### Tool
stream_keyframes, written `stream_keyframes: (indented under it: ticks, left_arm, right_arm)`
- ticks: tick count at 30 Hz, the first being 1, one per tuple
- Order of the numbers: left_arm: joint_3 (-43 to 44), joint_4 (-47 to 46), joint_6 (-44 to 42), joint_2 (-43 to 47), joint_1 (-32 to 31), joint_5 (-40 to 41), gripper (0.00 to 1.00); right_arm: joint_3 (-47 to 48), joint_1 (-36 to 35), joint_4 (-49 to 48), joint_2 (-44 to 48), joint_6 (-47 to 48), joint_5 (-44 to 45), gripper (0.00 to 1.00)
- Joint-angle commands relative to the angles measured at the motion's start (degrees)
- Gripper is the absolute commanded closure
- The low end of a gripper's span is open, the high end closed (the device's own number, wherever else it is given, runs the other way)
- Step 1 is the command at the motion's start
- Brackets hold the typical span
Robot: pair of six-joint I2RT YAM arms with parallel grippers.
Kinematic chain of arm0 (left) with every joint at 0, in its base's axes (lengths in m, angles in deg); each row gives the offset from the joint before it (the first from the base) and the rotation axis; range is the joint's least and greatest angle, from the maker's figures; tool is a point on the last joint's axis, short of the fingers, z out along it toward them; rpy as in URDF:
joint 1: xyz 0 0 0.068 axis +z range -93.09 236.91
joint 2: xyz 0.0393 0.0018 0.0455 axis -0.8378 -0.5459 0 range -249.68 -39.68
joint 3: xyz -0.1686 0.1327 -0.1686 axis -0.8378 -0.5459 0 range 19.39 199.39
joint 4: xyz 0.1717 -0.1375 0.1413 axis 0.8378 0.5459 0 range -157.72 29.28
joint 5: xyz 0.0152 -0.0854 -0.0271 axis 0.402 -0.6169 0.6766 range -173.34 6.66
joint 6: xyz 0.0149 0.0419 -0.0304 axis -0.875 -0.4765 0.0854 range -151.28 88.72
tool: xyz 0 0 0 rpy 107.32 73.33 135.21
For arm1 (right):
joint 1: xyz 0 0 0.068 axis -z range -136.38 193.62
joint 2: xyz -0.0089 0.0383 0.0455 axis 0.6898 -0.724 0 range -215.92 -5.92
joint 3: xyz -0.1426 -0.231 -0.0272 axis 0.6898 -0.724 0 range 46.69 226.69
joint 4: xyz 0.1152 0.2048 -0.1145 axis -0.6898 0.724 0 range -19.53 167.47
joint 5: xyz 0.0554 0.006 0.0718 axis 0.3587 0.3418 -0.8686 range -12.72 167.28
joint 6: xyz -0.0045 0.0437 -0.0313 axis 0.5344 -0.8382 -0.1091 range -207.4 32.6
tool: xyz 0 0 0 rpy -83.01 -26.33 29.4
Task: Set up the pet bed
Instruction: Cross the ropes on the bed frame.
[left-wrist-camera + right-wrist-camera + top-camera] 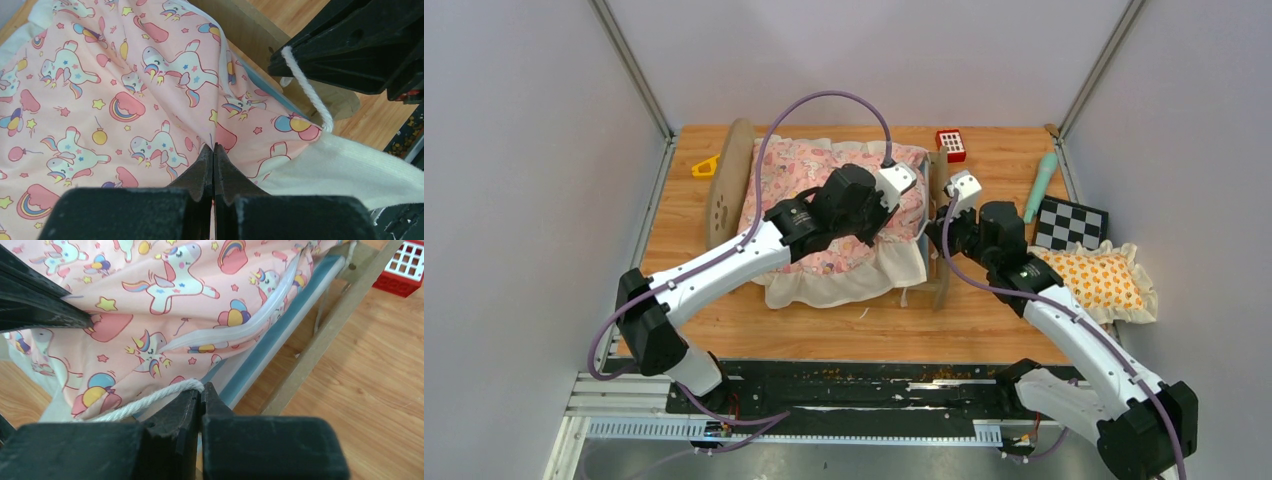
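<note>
The pet bed stands in the middle of the table, its wooden headboard [724, 190] at the left. The pink unicorn quilt [824, 175] is bunched over the striped mattress [270, 340], and the white ruffle [844, 285] hangs over the near side. My left gripper [214, 146] is shut, pinching a fold of the quilt [125, 100] near its right end. My right gripper [201, 386] is shut on a white cord [145, 399] that runs from the quilt's edge, beside the bed's footboard. In the top view the two grippers, left [902, 222] and right [939, 238], sit close together.
An orange-patterned frilled pillow [1104, 280] lies at the right edge, behind it a checkerboard card [1071, 222] and a teal stick [1039, 185]. A red block [951, 145] sits behind the bed, a yellow piece [706, 166] at the back left.
</note>
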Motion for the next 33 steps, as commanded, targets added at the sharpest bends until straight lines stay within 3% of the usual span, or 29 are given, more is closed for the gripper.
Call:
stream_keyframes:
  ticks: [1,8,13,15,21,33]
  left_arm:
    - [-0.8,-2.7,1.7,0.8,0.3,-1.6,1.00]
    - [-1.6,-4.3,3.0,-0.5,0.3,-2.6,1.00]
    - [-1.6,-5.1,3.4,-1.6,0.3,-3.9,1.00]
    - [-1.6,-5.3,3.6,-1.9,0.3,-4.2,1.00]
    - [-1.5,-6.2,4.3,-2.4,0.3,-5.2,1.00]
    - [0.5,-5.9,6.0,-5.7,0.3,-11.1,1.00]
  right_arm:
    - [-2.1,-0.2,-4.6,-0.6,1.6,-0.2,0.97]
    - [-3.5,-0.1,-4.5,-2.3,2.2,0.0,0.93]
    - [-2.8,-0.2,-2.4,-1.2,1.9,-0.3,0.73]
    - [-2.7,-0.2,-1.4,0.1,1.9,-0.2,0.69]
    - [-3.0,-0.2,2.3,5.5,1.2,1.9,0.65]
    - [-8.7,-0.2,4.5,19.0,-7.2,14.5,0.59]
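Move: The right hand still holds the white rope, with the bed's blue-striped edge about 5 cm below and 1 cm to its left. The wooden end board runs some 3 cm to its right at about the same depth below; the frilled cloth corner is roughly 10 cm back and 3 cm left. The left hand pinches a fold of pink cloth; from it the striped edge lies about 9 cm right, level fore and aft and some 8 cm down, with the end board 3 cm beyond. The right hand lowers the rope about 3.5 cm towards the striped edge beside the end board, opens its fingers to let go of it, then rises and draws off to the right and back, past the end board, turning some 10 degrees clockwise. Meanwhile the left hand, fingers still shut on the pink fold, sinks about 3.5 cm while easing some 3 cm to the right towards the end board, its fingers tipping slightly further down. ##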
